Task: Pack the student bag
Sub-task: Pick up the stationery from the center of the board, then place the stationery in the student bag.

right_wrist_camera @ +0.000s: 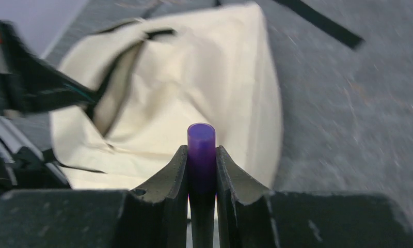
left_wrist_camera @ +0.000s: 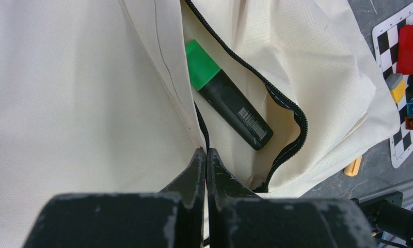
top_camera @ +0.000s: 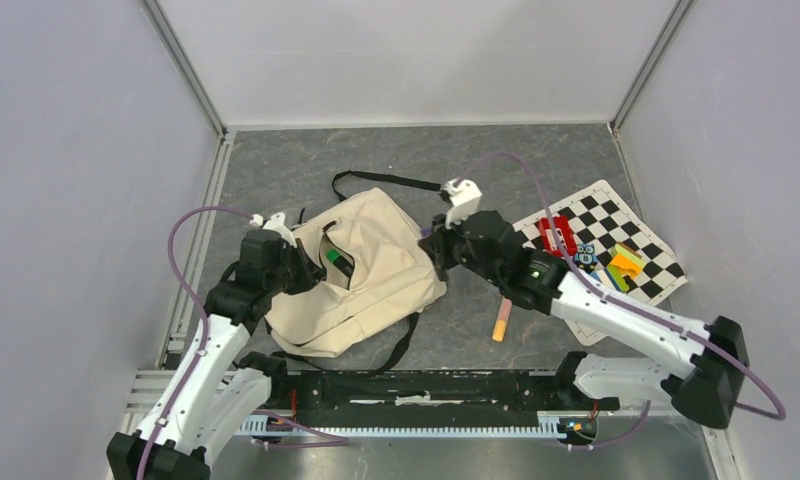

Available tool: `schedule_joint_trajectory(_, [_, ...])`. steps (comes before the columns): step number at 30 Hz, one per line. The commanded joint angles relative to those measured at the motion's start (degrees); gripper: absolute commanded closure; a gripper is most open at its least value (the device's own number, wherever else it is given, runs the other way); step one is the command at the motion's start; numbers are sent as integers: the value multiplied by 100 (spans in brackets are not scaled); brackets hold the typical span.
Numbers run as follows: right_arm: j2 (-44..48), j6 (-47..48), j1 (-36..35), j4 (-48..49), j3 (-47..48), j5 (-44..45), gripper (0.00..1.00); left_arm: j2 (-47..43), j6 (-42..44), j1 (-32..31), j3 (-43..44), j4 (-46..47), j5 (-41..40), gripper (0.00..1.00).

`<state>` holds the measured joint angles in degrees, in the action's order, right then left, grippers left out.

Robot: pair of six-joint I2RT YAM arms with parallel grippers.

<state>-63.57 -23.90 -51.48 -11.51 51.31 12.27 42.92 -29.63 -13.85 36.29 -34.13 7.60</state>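
The cream student bag (top_camera: 376,270) lies on the grey table with its zipper opening to the left. My left gripper (left_wrist_camera: 205,153) is shut on the bag's cream zipper edge (left_wrist_camera: 191,126) and holds the opening apart. A black highlighter with a green cap (left_wrist_camera: 225,101) lies inside the opening; it also shows in the top view (top_camera: 336,260). My right gripper (right_wrist_camera: 201,150) is shut on a purple marker (right_wrist_camera: 201,155), which sticks up between the fingers. It hovers at the bag's right side (top_camera: 438,245). The bag fills the left of the right wrist view (right_wrist_camera: 194,98).
A checkered mat (top_camera: 616,240) at the right carries a red block (top_camera: 556,235) and several coloured toy bricks (top_camera: 626,265). An orange marker (top_camera: 500,325) lies on the table by the right arm. Black straps (top_camera: 386,180) trail behind the bag. Walls enclose the table.
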Motion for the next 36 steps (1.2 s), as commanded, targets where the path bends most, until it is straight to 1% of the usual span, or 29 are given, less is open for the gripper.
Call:
schedule_joint_trajectory(1, [-836, 376, -666, 740, 1082, 296, 100, -181, 202, 66, 150, 141, -280, 98])
schedule_joint_trajectory(5, [-1671, 352, -883, 1309, 1670, -75, 100, -247, 208, 66, 143, 135, -300, 98])
schedule_joint_trajectory(11, [-3009, 329, -959, 1179, 2759, -655, 100, -248, 207, 66, 150, 135, -310, 98])
schedule_joint_trajectory(22, [-4618, 277, -1197, 680, 4192, -558, 100, -257, 206, 66, 159, 135, -338, 98])
schedule_joint_trajectory(26, [-5104, 200, -1205, 406, 4595, -578, 100, -251, 210, 66, 163, 152, -323, 98])
schedule_joint_trajectory(29, [-5277, 164, -1207, 142, 4741, -550, 100, -240, 214, 66, 160, 157, -322, 98])
schedule_joint_trajectory(32, [-5200, 118, -1211, 62, 4622, -489, 91, -243, 219, 66, 159, 154, -320, 98])
schedule_joint_trajectory(36, [-4937, 106, -1211, -3, 4316, -132, 69, -234, 214, 68, 165, 161, -319, 98])
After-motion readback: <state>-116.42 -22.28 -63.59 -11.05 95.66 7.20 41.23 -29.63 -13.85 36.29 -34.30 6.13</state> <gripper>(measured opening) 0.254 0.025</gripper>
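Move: The right gripper already holds the purple-capped marker. The open pocket of the bag lies about 20 cm to its left, 1 cm ahead and some 11 cm below, with the green-capped marker inside, 13 cm below. The left gripper stands about 23 cm left, 2 cm back and 8 cm below. The orange marker lies 8 cm back, 16 cm right and 21 cm below. From the left gripper, the pocket is roughly 3 cm ahead, 3 cm right and 2 cm below. Carry the purple-capped marker left about 24 cm across the bag to the pocket, arching up some 4 cm at first, then sinking roughly 11 cm as you near the mouth. Swing the right wrist nearly 20 degrees counter-clockwise and keep the fingers shut on the marker. With the left gripper, keep the pinch on the pocket's edge. ##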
